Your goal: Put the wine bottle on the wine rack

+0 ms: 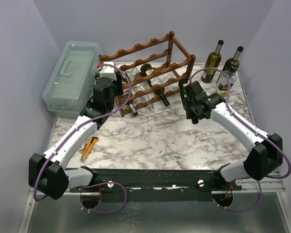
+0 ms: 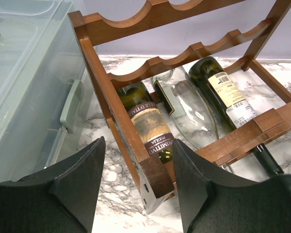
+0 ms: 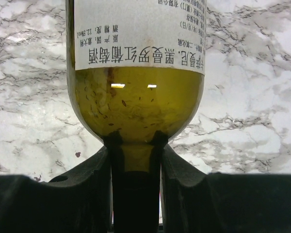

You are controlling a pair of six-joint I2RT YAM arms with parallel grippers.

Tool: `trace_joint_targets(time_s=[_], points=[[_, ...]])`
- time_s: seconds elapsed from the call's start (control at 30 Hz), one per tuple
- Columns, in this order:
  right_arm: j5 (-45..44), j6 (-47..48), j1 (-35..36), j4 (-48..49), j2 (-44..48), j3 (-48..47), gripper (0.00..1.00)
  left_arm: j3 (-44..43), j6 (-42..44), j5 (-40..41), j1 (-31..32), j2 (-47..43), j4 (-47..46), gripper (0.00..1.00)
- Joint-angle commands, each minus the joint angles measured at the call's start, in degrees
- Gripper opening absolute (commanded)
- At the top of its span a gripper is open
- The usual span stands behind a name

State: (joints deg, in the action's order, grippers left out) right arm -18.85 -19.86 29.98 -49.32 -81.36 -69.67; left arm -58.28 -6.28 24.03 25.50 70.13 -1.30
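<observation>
The wine rack (image 1: 144, 47), dark reddish-brown with wavy rails, stands at the back middle of the marble table. My right gripper (image 3: 136, 151) is shut on the neck of a green wine bottle (image 3: 136, 109) with a white label, and marble shows behind the bottle. In the top view the right gripper (image 1: 185, 96) sits by the rack's right end, with the bottle mostly hidden under it. My left gripper (image 2: 138, 148) is open, its fingers either side of the wine rack's (image 2: 136, 22) near left corner post. In the top view the left gripper (image 1: 116, 91) is at the rack's left end.
Three bottles lie on the rack's bottom tier: a Primitivo-labelled one (image 2: 148, 128), a clear one (image 2: 191, 116) and a dark green one (image 2: 223, 92). A pale green plastic box (image 1: 70, 77) stands left of the rack. Three bottles (image 1: 213, 60) (image 1: 232, 65) stand at the back right. An orange-handled tool (image 1: 89, 147) lies front left.
</observation>
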Motion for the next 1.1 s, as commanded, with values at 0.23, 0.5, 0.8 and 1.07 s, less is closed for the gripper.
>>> trace_joint_targets(time_s=[0.23, 0.5, 0.8, 1.07], points=[[3.87, 1.89, -0.51, 9.8, -6.17, -3.88, 0.01, -0.88, 1.08, -3.43, -0.18, 1.94, 1.12, 0.46], [1.41, 2.99, -0.86, 11.91, -11.57, -6.66, 0.01, -0.69, 1.27, -4.17, -0.18, 1.98, 1.05, 0.4], [0.14, 5.37, -0.87, 14.43, -11.59, -6.66, 0.01, -0.78, 1.33, -4.58, -0.18, 2.02, 1.12, 0.39], [-2.15, 9.49, -1.23, 24.84, -16.49, -3.85, 0.01, -0.69, 1.45, -4.86, -0.18, 1.94, 1.12, 0.36]])
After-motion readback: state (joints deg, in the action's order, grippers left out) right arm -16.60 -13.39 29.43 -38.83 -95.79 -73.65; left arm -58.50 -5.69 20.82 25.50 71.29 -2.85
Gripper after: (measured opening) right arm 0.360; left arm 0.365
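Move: The rack's free rightmost lower slot, at its front rail, lies about 12 cm ahead of the right hand, 6 cm left and 6 cm below; that hand already grips the bottle's neck. The dark bottle in the next slot lies some 15 cm ahead, 18 cm left and 6 cm below. The left hand has the rack's left front post about 2 cm ahead, straight in line, 3 cm below. Right hand feeds its bottle 5 cm forward, down and left into the slot; left fingers close around post. ##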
